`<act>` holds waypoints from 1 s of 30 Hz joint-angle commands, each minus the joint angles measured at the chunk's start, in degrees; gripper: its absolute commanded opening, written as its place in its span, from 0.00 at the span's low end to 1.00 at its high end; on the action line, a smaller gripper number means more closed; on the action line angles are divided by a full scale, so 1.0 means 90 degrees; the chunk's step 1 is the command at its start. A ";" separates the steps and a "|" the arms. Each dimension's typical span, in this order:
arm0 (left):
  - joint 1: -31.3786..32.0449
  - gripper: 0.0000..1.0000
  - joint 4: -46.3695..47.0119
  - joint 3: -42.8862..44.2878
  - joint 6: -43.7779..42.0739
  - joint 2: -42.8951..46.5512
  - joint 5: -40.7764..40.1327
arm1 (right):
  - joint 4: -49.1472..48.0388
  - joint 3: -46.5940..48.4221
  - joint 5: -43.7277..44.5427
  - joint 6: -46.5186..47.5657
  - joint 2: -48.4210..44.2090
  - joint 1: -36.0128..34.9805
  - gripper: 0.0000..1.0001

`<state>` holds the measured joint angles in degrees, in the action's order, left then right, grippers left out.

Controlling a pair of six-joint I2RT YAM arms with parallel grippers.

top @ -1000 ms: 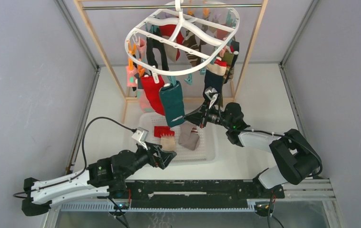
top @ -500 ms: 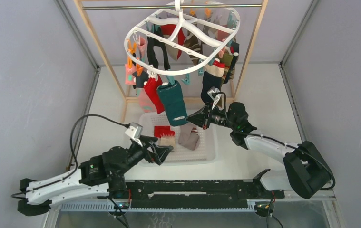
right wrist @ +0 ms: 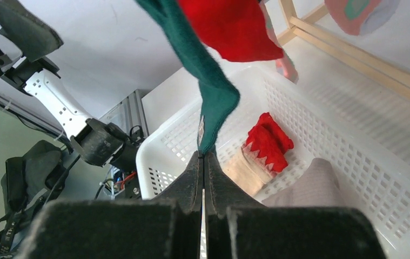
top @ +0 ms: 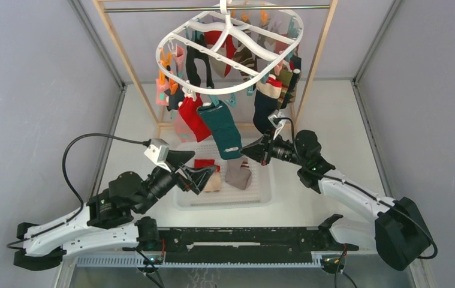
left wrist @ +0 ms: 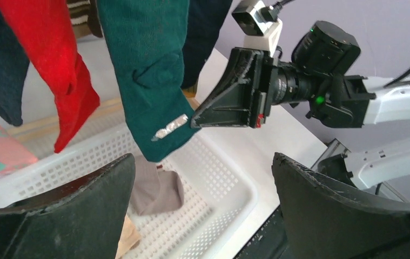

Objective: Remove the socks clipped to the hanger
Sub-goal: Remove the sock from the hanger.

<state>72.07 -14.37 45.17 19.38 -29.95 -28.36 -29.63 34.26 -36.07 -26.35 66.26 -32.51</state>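
The white oval hanger [top: 178, 31] hangs from a rod, with several socks clipped below it. My right gripper [top: 244, 151] [right wrist: 202, 156] is shut on the toe edge of a dark teal sock [top: 222, 125] [right wrist: 209, 81] that is still clipped and pulled slanting to the right. A red sock [top: 192, 117] [left wrist: 56, 65] hangs just left of it. My left gripper [top: 202, 175] [left wrist: 202, 208] is open and holds nothing. It hovers over the basket below the teal sock [left wrist: 148, 70], facing the right gripper [left wrist: 196, 120].
A white mesh basket [top: 264, 193] [right wrist: 154, 140] under the hanger holds a red-and-beige sock [top: 207, 170] [right wrist: 262, 147] and a grey sock [top: 238, 175] [left wrist: 156, 190]. The wooden rack frame [top: 130, 69] stands around the hanger. Grey walls close in both sides.
My left arm has risen and its open gripper has lifted toward the teal sock. The right gripper has shifted slightly right, drawing the teal sock's toe with it.
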 commanded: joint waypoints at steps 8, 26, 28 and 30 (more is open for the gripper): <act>-0.0498 1.00 0.0906 0.1210 -0.0801 -0.0859 0.0129 | 0.0336 0.0226 -0.0005 0.0206 -0.0441 0.0077 0.00; -0.1650 1.00 0.0781 0.2094 -0.1284 -0.1268 0.0758 | 0.0366 0.0226 -0.0210 0.0106 -0.0984 0.0105 0.00; -0.1723 1.00 0.0828 0.2065 -0.1279 -0.1285 0.0859 | 0.0397 0.0239 -0.0237 0.0081 -0.1062 0.0142 0.00; -0.1802 1.00 0.0885 0.2057 -0.1256 -0.1313 0.1003 | 0.0481 0.0284 -0.0266 0.0104 -0.1114 0.0155 0.00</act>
<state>57.21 -8.14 61.19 9.30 -41.39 -22.94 -24.88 34.26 -37.58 -25.87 58.04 -31.66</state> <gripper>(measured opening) 0.996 0.006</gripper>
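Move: From the left hand, open and empty, the green sock's middle is about 12 cm ahead, 6 cm to the right and 2 cm higher; its teal clip is roughly 13 cm ahead, 4 cm right and 13 cm up. The red sock hangs 12 cm ahead, 3 cm left, the dark blue sock 17 cm ahead, 15 cm right, both slightly higher. From the right hand, the green sock's middle is about 3 cm ahead, 4 cm left and 12 cm above. The right fingers keep their pinch on the green sock's toe, easing about 3 cm up and a little back and to the right in two small hitches. Meanwhile the left hand, wide open and touching nothing, climbs about 10 cm and reaches some 5 cm forward towards the sock's clipped top, tilting up and turning counter-clockwise about 10 degrees each, then slows. ##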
